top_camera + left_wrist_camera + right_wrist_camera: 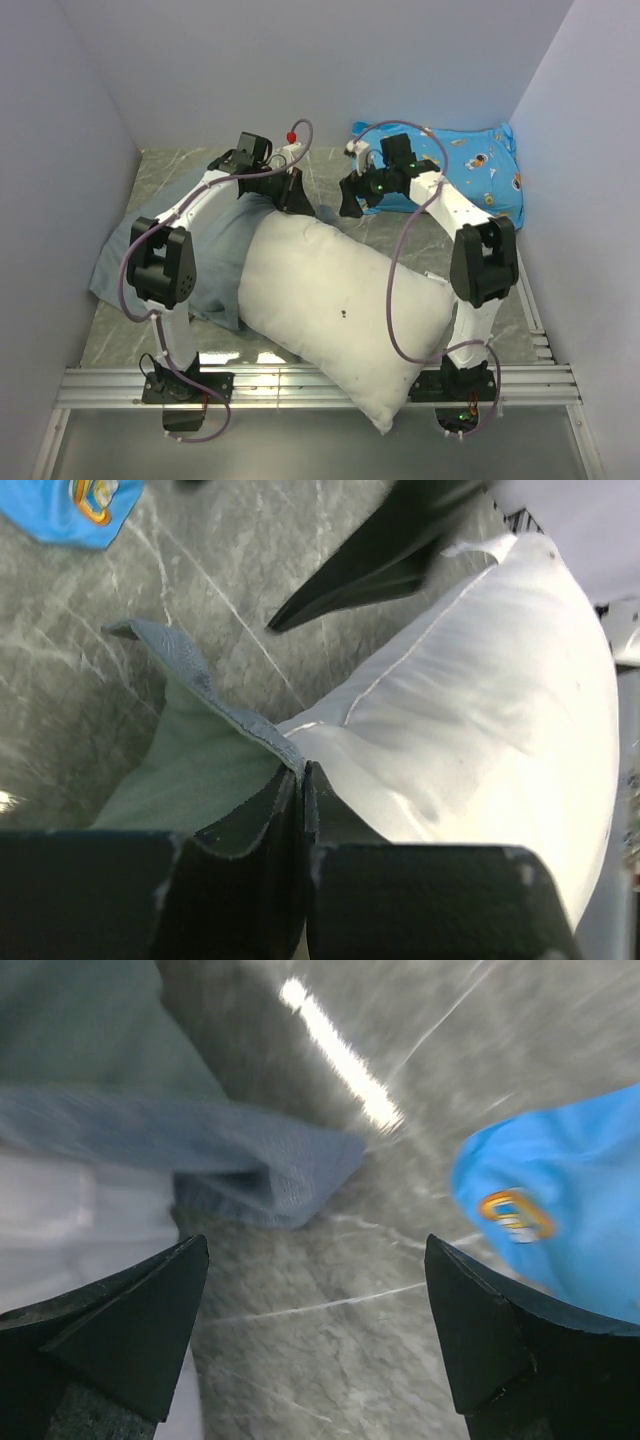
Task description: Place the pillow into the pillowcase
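The white pillow [340, 300] lies slantwise across the middle of the table, one corner hanging over the near rail. The grey-blue pillowcase [195, 255] lies limp to its left, its mouth edge against the pillow's far left corner. My left gripper [294, 193] is shut on the pillowcase's hem [215, 705] right beside the pillow [470, 700]; the fabric runs in between the fingertips of the left gripper [302, 768]. My right gripper [352, 200] hovers open over bare marble, nothing between its jaws, as the right wrist view of the gripper [315, 1245] shows. A pillowcase corner [275, 1175] lies just ahead of it.
A bright blue cartoon-print cushion [470, 170] lies at the back right, close behind the right gripper, and its edge [560, 1210] shows in the right wrist view. Grey walls close in on three sides. An aluminium rail [300, 385] runs along the near edge.
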Motion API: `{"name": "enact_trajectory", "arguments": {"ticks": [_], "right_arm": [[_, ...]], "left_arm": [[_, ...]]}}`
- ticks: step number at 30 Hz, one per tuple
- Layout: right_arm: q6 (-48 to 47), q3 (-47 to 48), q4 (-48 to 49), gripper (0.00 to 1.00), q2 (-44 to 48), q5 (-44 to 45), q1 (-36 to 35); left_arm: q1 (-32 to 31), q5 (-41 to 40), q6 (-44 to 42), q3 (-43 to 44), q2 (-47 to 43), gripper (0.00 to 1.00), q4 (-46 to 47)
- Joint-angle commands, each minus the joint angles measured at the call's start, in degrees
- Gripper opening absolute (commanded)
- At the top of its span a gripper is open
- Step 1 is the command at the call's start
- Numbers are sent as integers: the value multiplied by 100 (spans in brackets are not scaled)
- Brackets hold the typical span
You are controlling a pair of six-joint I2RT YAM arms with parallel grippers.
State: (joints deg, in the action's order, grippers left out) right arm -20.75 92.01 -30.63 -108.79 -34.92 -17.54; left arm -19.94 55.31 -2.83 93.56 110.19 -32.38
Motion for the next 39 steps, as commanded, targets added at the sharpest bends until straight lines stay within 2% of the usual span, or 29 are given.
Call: {"name": "enact_trajectory", "arguments": {"ticks": [1, 7, 11, 14, 15, 16, 17, 18, 19, 20, 22, 23, 24, 25, 28, 32, 33, 34, 35, 36, 37, 39], "right_arm": [[-737, -77, 259, 95, -88, -551, -91], [-1123, -384, 400, 96, -47, -1394, -372], [-1474, -754, 514, 93, 113, -1413, -785], [-1555, -676, 366, 66, 51, -1474, -935], [-1555, -588, 182, 43, 34, -1518, -944], [-1537, -379, 59, 26, -27, -1570, -936], [-1528, -272, -99, 0, -54, -1527, -927], [-1502, -219, -284, 0, -46, -1553, -874], [-1354, -218, -277, 0, 33, -1588, -822], [-1292, -297, -268, 0, 94, -1684, -682], [-1160, -359, -329, 0, 244, -1764, -567], [-1089, -376, -495, 0, 358, -1912, -444], [-1089, -376, -496, 0, 359, -1914, -443], [-1071, -394, -583, 0, 402, -1948, -435], [-913, -561, -418, 0, 639, -2063, -443], [-615, -588, -276, 0, 693, -2081, -443], [-588, -492, -303, 0, 701, -2072, -443], [-544, -456, -373, 0, 719, -2089, -443], [-492, -403, -391, 0, 737, -2150, -452], [-448, -351, -400, 0, 745, -2168, -469], [-421, -324, -417, 0, 772, -2160, -487], [-447, -219, -505, 0, 772, -2142, -574]], "left_arm": [[-97, 612, -1008, 382, -393, 11, -681], [-97, 805, -1413, 408, -507, 12, -910], [-71, 911, -1633, 470, -560, 13, -946], [-45, 920, -1546, 488, -613, 14, -823], [-27, 929, -1493, 462, -674, 14, -753], [-1, 886, -1449, 418, -701, 19, -665], [60, 824, -1396, 400, -753, 24, -664], [113, 667, -1396, 391, -901, 30, -673], [174, 544, -1422, 339, -990, 42, -699], [288, 438, -1492, 321, -1095, 48, -725], [342, -71, -2060, 443, -1420, 65, -1110], [333, -569, -2481, 496, -1822, 91, -1286], [325, -574, -2677, 497, -1826, 92, -1384], [281, -696, -2896, 497, -2087, 99, -1489], [-17, -1118, -3767, 409, -2474, 99, -1971], [-562, -1373, -4180, -353, -2897, 99, -1956], [-955, -1765, -4338, -565, -3002, 99, -1826], [-1159, -1952, -4305, -802, -3238, 99, -1294], [-1326, -2032, -4435, -1178, -3328, 99, -1158], [-1693, -2163, -4741, -1339, -3398, 99, -939], [-1871, -2548, -4849, -1488, -3443, 99, -710], [-2240, -2805, -5199, -1674, -3347, 99, -270]]}}
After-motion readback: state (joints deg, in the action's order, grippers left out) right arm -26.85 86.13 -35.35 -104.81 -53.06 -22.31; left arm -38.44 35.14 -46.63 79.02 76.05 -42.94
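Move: The rim of the pillowcase where it wraps the pillow's far corner is my right hand's mark: about 7 cm back, 7 cm left and 4 cm below it. My left hand already holds this rim a bit farther along, some 4 cm to the left of that spot, 2 cm farther out and 2 cm higher. The pillow's middle lies roughly 18 cm back from my right hand, level sideways, 8 cm lower; the blue pillow's middle is 9 cm ahead, 20 cm right, 8 cm lower. I bring my open right hand back and left, some 11 cm, and down about 4 cm to the pillowcase rim beside my left hand, turning counter-clockwise, then shut its fingers on the rim at the pillow's piped edge. Holding that pinch, I ease it right and lift about 5 cm. Only then do I open my left fingers wide, let go, rise, and swing back over the pillow, rolling the wrist some 50 degrees and finally sinking. ##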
